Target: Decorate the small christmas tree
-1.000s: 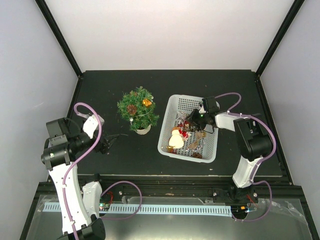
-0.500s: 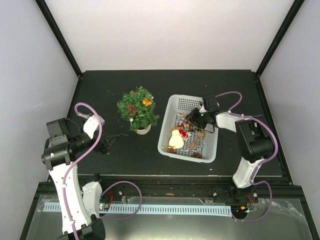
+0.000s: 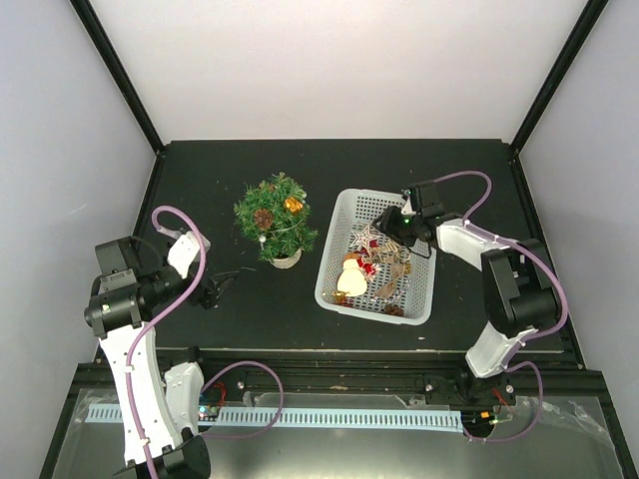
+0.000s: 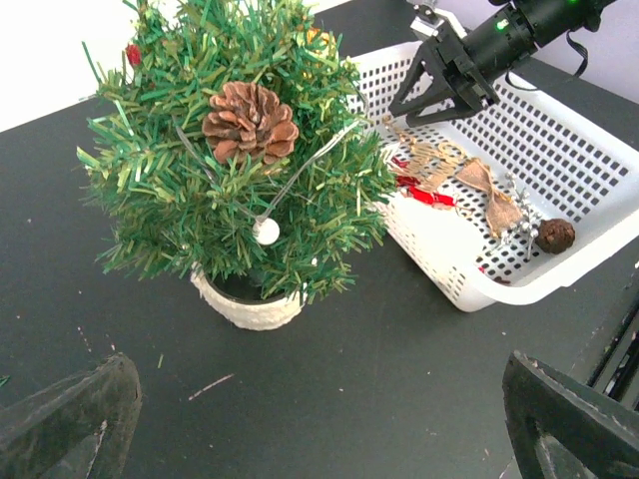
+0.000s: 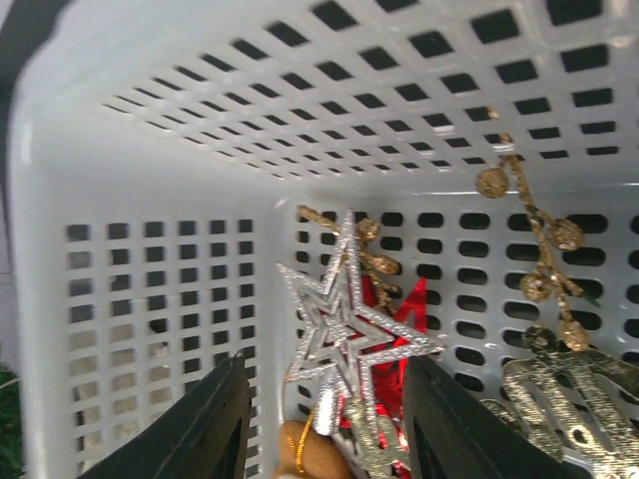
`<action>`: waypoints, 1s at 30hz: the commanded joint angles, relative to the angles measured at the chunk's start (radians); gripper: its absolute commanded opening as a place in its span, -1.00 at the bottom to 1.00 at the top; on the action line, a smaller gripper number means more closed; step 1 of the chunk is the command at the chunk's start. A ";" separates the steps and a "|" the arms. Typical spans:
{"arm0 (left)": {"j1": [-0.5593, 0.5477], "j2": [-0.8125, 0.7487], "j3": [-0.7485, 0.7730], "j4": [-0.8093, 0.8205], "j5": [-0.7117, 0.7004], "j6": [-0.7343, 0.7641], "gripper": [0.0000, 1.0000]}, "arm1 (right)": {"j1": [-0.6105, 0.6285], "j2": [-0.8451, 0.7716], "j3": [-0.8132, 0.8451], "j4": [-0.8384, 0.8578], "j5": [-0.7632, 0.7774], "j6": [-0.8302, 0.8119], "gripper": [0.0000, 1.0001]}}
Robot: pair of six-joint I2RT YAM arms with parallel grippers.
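The small christmas tree (image 3: 275, 228) stands in its white pot (image 4: 248, 304) left of the white basket (image 3: 329, 274). A pine cone (image 4: 250, 120) and a gold ornament (image 3: 293, 205) hang on the tree. My right gripper (image 3: 389, 226) is inside the basket's far end, open. Its jaws stand on either side of a silver glitter star (image 5: 354, 319) and do not touch it. My left gripper (image 3: 222, 282) hovers high over the table left of the tree, wide open and empty, its fingers (image 4: 70, 419) at the bottom corners of the left wrist view.
The basket holds several ornaments: a snowman figure (image 3: 351, 277), a gold berry sprig (image 5: 539, 230), a burlap bow (image 4: 489, 185), a brown ball (image 4: 555, 235) and red pieces. The basket wall (image 5: 150, 299) is close on the right gripper's left. Black frame posts edge the table.
My right gripper's jaws have spread apart, and the arm has shifted slightly toward the basket's far end. The left arm has not moved.
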 commanded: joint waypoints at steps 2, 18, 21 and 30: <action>-0.003 0.000 -0.011 0.004 0.000 0.031 0.98 | -0.008 0.058 0.018 -0.041 0.032 -0.024 -0.14; -0.003 0.000 -0.017 0.007 -0.005 0.031 0.98 | -0.007 0.149 0.009 0.086 -0.032 0.029 -0.27; -0.002 0.000 -0.018 0.008 -0.006 0.031 0.98 | -0.008 0.162 0.004 0.114 -0.048 0.041 -0.39; -0.003 -0.002 -0.024 0.013 -0.009 0.031 0.98 | -0.008 0.171 -0.008 0.158 -0.075 0.056 -0.86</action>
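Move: The silver star lies in the basket about 5 cm below the right hand, some 2 cm to its left and 1 cm back. The red ornament is about 10 cm back and 3 cm left of this hand, the cream snowman 13 cm back and 7 cm left, the burlap bow 11 cm back and 4 cm right, all some 6 cm down. From the left hand, the star is roughly 16 cm ahead, 31 cm right and 24 cm below. The right hand sinks about 5 cm into the basket, then closes its part-open fingers onto the silver star. ##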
